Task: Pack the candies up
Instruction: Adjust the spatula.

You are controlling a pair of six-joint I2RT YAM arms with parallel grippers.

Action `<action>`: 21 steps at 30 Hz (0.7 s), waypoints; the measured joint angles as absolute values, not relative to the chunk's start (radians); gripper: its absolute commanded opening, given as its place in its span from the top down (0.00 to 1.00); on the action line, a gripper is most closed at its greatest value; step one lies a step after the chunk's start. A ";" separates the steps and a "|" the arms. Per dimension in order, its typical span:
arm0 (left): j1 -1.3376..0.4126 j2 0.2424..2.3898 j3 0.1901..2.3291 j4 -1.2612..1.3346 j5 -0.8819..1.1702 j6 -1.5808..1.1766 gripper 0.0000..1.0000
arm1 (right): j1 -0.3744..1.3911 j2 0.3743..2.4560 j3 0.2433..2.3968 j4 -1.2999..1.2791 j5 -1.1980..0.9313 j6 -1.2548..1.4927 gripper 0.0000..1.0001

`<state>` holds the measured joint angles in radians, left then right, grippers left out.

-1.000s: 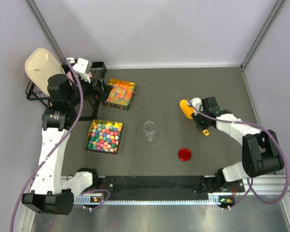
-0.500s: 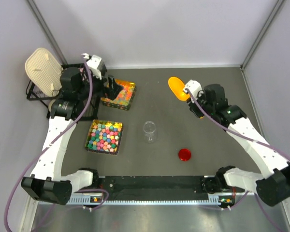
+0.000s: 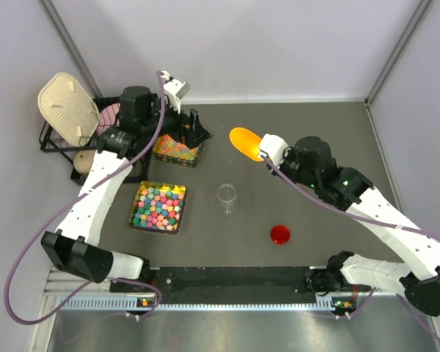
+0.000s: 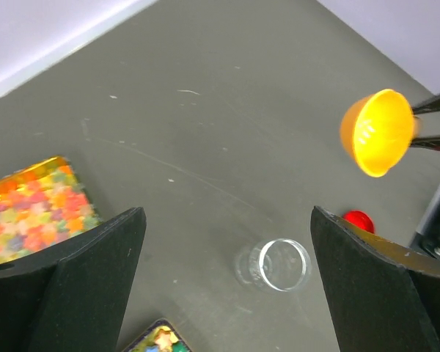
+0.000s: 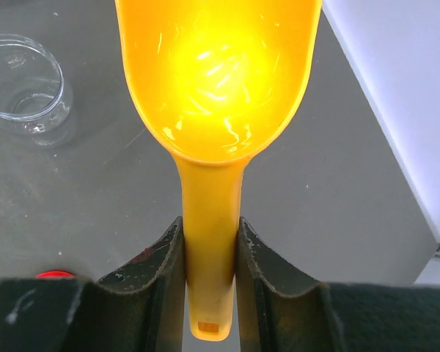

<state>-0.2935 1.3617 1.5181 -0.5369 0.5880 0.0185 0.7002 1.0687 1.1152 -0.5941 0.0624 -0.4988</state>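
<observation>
The candies [image 3: 177, 144] are tiny orange, yellow and pink pieces in a gold-rimmed tray at the back left; the left wrist view shows them at its left edge [image 4: 33, 209]. My left gripper [image 3: 192, 130] hovers over that tray's right end, open and empty [image 4: 226, 220]. My right gripper [image 3: 268, 151] is shut on the handle of an orange scoop [image 5: 211, 220], whose empty bowl [image 3: 245, 141] points left at mid-table, raised off the table. A clear glass jar [image 3: 227, 199] stands open in front of the tray, between my left fingers [image 4: 280, 264] in the wrist view.
A second tray of larger blue, green and magenta candies [image 3: 159, 207] lies at the front left. A red lid [image 3: 280, 235] lies right of the jar. A black wire rack with a beige plate [image 3: 66, 110] stands in the far left corner.
My left arm has swung right from the rack to the small-candy tray. My right arm has lifted the scoop and carried it left towards the middle of the table.
</observation>
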 measured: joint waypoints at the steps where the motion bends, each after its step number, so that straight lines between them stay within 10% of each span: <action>1: -0.294 1.367 1.520 -0.540 0.606 0.018 0.01 | 0.709 1.069 1.115 -0.593 0.071 -0.506 1.00; 21: -0.352 1.460 1.520 -0.555 0.851 0.001 0.03 | 0.846 1.128 1.115 -0.520 0.227 -0.593 1.00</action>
<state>-0.3515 1.4597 1.5204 -0.5549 0.8513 0.0006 0.8459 1.1282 1.1152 -0.5198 0.2272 -0.5926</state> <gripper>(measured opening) 0.984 0.262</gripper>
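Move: The spatula, already held by the right hand, has its middle about 16 cm to the left hand's right, 5 cm back and 6 cm lower. The glass stands roughly 8 cm right of the left hand and 15 cm back, the orange candy box 10 cm left and 5 cm ahead, both nearly 30 cm below. From the right hand, the left gripper is some 21 cm left, 8 cm ahead and 9 cm higher. Left hand, open, swings about 5 cm right, back and down towards the spatula, which the right brings 3 cm left. ##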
